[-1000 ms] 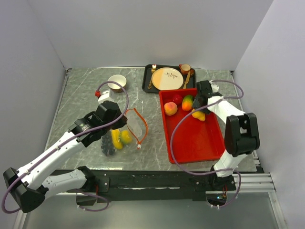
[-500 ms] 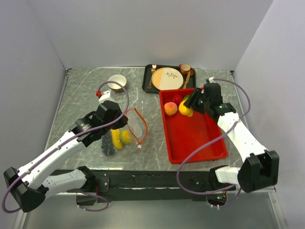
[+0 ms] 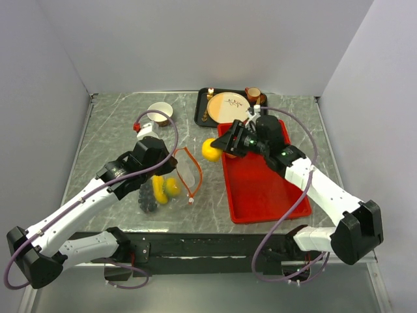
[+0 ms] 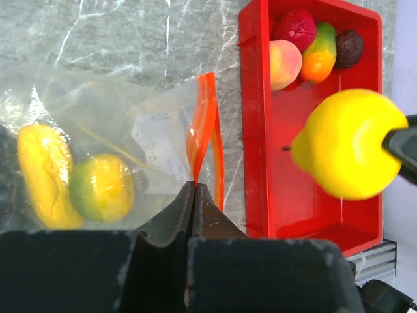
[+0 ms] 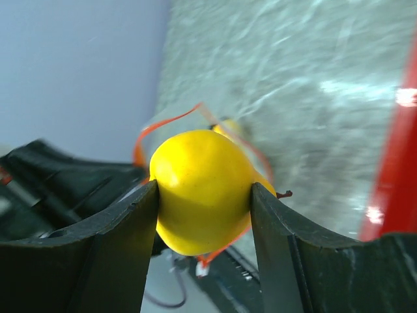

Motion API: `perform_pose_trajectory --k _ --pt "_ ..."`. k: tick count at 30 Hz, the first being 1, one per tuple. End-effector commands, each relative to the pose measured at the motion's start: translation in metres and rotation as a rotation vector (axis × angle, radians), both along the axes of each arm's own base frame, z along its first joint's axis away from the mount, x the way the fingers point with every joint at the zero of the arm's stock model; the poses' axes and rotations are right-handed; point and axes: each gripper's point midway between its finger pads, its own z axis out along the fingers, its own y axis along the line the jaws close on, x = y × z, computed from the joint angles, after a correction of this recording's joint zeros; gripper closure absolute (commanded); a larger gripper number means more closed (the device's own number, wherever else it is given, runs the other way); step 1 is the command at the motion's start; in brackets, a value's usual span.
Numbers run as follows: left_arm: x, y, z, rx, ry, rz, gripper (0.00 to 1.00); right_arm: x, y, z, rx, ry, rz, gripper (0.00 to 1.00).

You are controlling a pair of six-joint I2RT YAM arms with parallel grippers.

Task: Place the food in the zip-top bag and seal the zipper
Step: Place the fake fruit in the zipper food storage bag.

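Observation:
The clear zip-top bag (image 3: 164,188) lies on the table left of the red tray (image 3: 273,195). My left gripper (image 4: 193,186) is shut on the bag's orange zipper (image 4: 203,124) and holds the mouth up. Inside the bag are a yellow banana-like piece (image 4: 42,166), a mango (image 4: 101,188) and dark grapes (image 3: 147,199). My right gripper (image 5: 203,195) is shut on the yellow pear (image 5: 202,189), which hangs above the tray's left rim, just right of the bag mouth (image 3: 210,150). A peach (image 4: 285,64), red apple (image 4: 296,27), mango (image 4: 319,55) and plum (image 4: 348,47) rest in the tray's far end.
A black tray with a cream plate (image 3: 228,106), cutlery and a cup (image 3: 253,94) stands behind the red tray. A small bowl (image 3: 159,112) sits at the back left. The zipper's white slider (image 3: 190,201) lies at the strip's near end.
My right arm lifted the pear out of the red tray and carried it left, over the tray's rim toward the bag mouth. The left gripper kept its hold on the zipper.

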Motion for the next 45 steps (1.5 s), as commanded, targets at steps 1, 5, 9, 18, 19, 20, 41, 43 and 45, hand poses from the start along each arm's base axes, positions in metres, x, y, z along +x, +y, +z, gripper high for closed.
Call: perform_pose_trajectory --k 1,5,9,18,19,20,41,43,45 --pt "0.003 -0.006 0.014 -0.052 -0.041 -0.007 0.98 -0.013 0.030 0.021 0.134 -0.009 0.099 0.80" --pt "0.003 -0.004 0.012 -0.051 -0.039 -0.002 0.99 -0.024 0.041 0.011 0.131 0.030 0.145 0.80" --pt "0.001 -0.005 0.010 -0.062 -0.038 -0.004 0.99 -0.032 0.054 0.002 0.142 0.052 0.199 0.80" --pt "0.001 -0.001 0.020 -0.074 -0.065 0.006 0.98 -0.036 0.076 -0.038 0.086 0.158 0.252 0.79" --pt "0.000 0.000 0.020 -0.073 -0.066 0.005 0.98 -0.037 0.078 -0.039 0.079 0.161 0.258 0.78" --pt "0.000 -0.001 0.021 -0.074 -0.067 0.003 0.98 -0.036 0.082 -0.037 0.078 0.158 0.265 0.78" --pt "-0.004 0.017 0.047 -0.098 -0.124 0.062 0.97 -0.031 0.106 -0.033 -0.161 0.042 0.317 0.13" --pt "-0.005 0.022 0.051 -0.098 -0.135 0.078 0.97 -0.025 0.101 -0.029 -0.184 0.023 0.295 0.10" --pt "-0.006 0.026 0.055 -0.101 -0.143 0.091 0.97 -0.015 0.088 -0.022 -0.226 -0.001 0.232 0.10"
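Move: The right gripper holds the yellow fruit. From it, the bag's open mouth lies about 11 cm to the left, 4 cm back and 9 cm lower. Already in the bag, some 18 cm below this hand, are the mango, 15 cm left and 3 cm back, and the corn, 21 cm left and 3 cm back; the peach sits 8 cm right and 11 cm ahead, equally low. From the left gripper, the mouth's middle is roughly 5 cm right, 1 cm back and 7 cm down. Carry the yellow fruit left about 12 cm with the right gripper, drawing back some 5 cm and dipping about 7 cm into the zipper mouth, while turning the wrist 20 degrees counter-clockwise. Then open the fingers wide to let go and ease back slightly to the right. Keep the left gripper shut on the zipper edge, lifting it about 2 cm towards the end. ##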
